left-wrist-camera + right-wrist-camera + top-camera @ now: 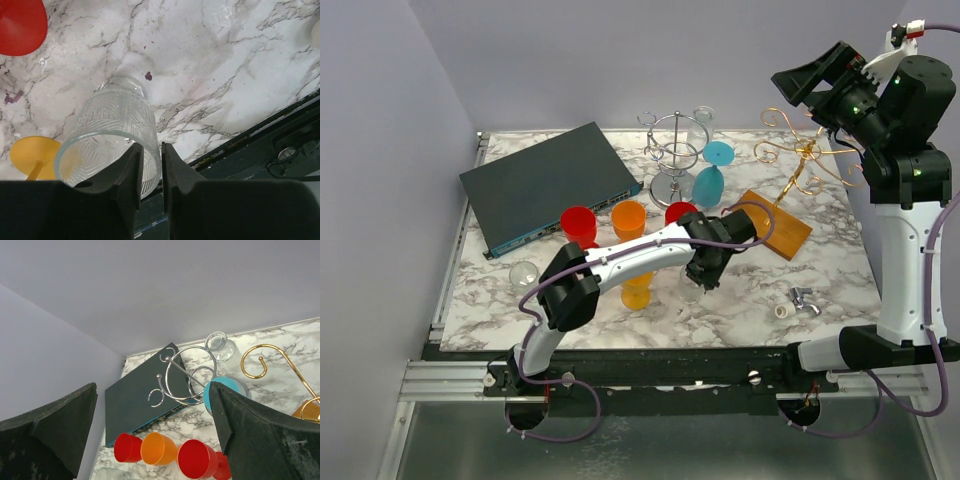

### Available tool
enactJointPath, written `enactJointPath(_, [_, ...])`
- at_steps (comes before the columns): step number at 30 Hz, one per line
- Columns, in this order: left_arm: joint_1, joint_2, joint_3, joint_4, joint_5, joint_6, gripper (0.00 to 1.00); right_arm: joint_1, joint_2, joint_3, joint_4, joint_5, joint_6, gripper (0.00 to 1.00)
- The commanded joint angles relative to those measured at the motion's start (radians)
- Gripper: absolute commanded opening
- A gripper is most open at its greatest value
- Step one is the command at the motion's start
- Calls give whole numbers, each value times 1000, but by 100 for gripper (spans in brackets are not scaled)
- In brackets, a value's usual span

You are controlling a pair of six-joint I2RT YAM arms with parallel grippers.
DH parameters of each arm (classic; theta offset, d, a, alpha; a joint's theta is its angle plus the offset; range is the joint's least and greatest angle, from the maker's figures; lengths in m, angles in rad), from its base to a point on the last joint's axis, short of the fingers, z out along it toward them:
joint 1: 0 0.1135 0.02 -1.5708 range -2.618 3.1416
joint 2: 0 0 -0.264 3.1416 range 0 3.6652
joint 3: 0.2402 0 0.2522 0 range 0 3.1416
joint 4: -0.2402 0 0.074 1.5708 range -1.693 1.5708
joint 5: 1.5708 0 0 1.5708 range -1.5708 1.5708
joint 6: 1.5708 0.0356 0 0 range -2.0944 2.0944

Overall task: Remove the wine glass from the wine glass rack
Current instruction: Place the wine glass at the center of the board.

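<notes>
A clear patterned wine glass (117, 125) stands on the marble near the table's front edge, also seen from above (690, 291). My left gripper (151, 160) straddles its rim, one finger inside the bowl and one outside. The jaws are narrowly parted, with a dark gap beside the glass wall. The silver wire wine glass rack (675, 160) stands at the back, with a blue glass (712, 172) and a clear glass (700, 125) hanging on it. My right gripper (820, 85) hovers high at the right, wide open and holding nothing.
A gold wire rack (805, 155) on a wooden base (770, 228) stands right of the silver one. Red (578, 222), orange (628, 217) and red (680, 212) cups line the middle. A dark flat box (550, 185) lies back left. A small fitting (798, 300) lies front right.
</notes>
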State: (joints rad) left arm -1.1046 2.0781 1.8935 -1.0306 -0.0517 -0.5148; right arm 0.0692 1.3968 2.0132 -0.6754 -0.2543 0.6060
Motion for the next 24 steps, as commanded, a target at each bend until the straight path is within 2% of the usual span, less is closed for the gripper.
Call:
enactJointPath(1, [-6, 0, 48, -10, -23, 15, 29, -3, -19, -1, 18, 20, -20, 100])
enactJointPath(9, [-6, -28, 84, -34, -36, 15, 45, -2, -16, 9, 7, 19, -25, 100])
enactJointPath(24, [-6, -145, 143, -72, 4, 24, 59, -2, 19, 44, -8, 35, -44, 100])
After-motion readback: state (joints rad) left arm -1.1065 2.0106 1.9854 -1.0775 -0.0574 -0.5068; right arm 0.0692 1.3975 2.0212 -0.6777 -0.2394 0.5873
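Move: The clear wine glass stands at the left gripper: its middle is about 3 cm left, 2 cm ahead and 5 cm below, and the loosened fingers still straddle the near-right part of its rim. The yellow glass stands roughly 13 cm left of the clear one, level with it. The red glass is some 13 cm beyond the clear one and 4 cm farther left. From the raised right hand the clear glass lies around 16 cm back, 16 cm left and 45 cm below. Keep opening the left gripper, from about a quarter to just over half, so the fingers spread off the clear glass's rim wall, one from inside and one from outside. Raise it as you do, slowly at first and then faster, about 5 cm up and away from the glass, with the wrist tilting only slightly. ##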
